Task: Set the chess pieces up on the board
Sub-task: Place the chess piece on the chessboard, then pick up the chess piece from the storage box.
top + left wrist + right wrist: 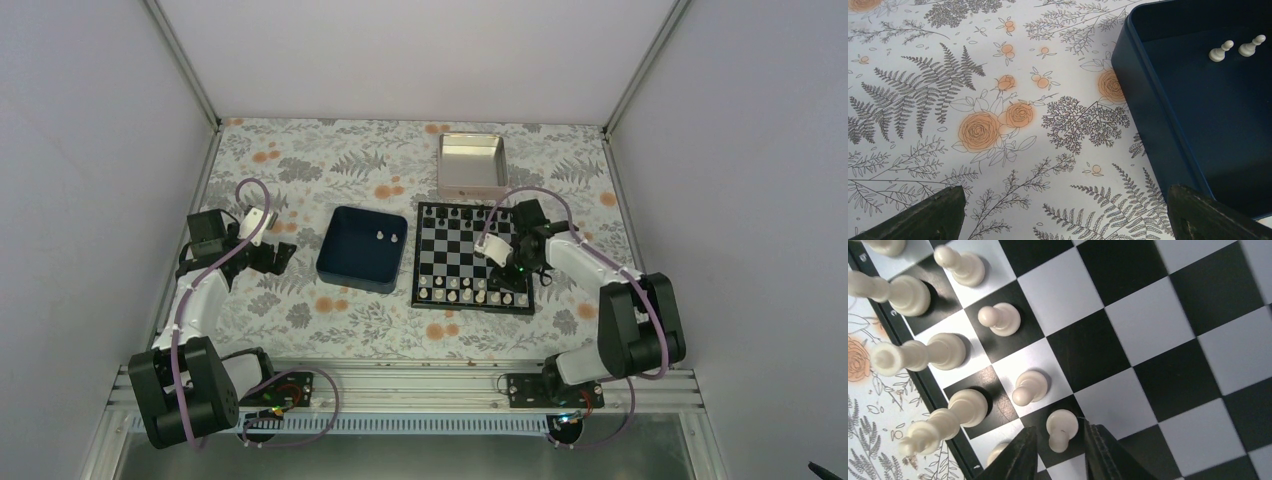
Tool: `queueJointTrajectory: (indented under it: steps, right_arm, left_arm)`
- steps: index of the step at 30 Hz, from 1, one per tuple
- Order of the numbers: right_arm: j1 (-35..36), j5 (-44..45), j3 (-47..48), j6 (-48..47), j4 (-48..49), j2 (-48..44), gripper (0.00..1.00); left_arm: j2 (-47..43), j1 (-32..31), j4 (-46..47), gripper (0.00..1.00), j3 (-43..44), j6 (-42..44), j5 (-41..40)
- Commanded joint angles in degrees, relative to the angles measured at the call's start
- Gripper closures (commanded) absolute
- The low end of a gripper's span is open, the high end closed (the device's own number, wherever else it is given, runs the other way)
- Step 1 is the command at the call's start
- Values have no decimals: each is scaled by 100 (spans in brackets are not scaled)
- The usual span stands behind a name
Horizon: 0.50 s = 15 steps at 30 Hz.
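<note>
The board (455, 246) lies at the table's middle right. Several white chess pieces (455, 293) stand along its near edge, in two rows in the right wrist view. My right gripper (505, 280) hangs low over the near right corner. In the right wrist view my right gripper (1059, 427) is slightly open around a white pawn (1062, 426) that stands upright on a black square, with a small gap at each finger. Two more white pieces (1220, 51) lie in the dark blue tray (1148, 100). My left gripper (1064, 192) is wide open over the tablecloth, left of the tray.
A silver tin (445, 165) sits behind the board. Black pieces (455, 213) stand along the board's far edge. The blue tray (345, 268) lies just left of the board. White walls close in the flowered table on three sides.
</note>
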Motion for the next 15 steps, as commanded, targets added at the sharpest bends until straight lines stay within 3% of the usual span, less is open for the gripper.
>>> queueJointTrajectory:
  steps: [1,3,10,15]
  right_arm:
    - [-58,-48,399,-117,-406,-285,69]
    - [-56,-31,545,-116,-515,-364,63]
    - [-13,-327,1341,-98,-835,-221,55]
    - [548,-207,2341,147,-959,410,50]
  left_arm:
    - [16,34,89,0,-2,55,105]
    - [19,34,89,0,1,55,123]
    - [-11,34,87,0,-3,64,153]
    - [-89,34,96,0,-16,55,143]
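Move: Between the right hand's loosened fingertips stands the just-placed white pawn, about a centimetre below the hand point; the next white pawn in its row is roughly 3 cm to the left, level with it. Of the two pawns left in the blue box, the nearer lies about 10 cm ahead, 20 cm left and 2 cm below, its mate 11 ahead and 23 left. From the left hand, that nearer pawn is some 5 cm ahead, 25 cm right and 9 cm down. Rising about 8 cm off the freshly set pawn, the right hand comes free of it with fingers already loosened and spreading on to about half open. It swings forward some 5 cm over the empty middle of the board, then increasingly left too (2–3 cm), towards the blue box, the fingertips tilting forward a little, under 10 degrees. ##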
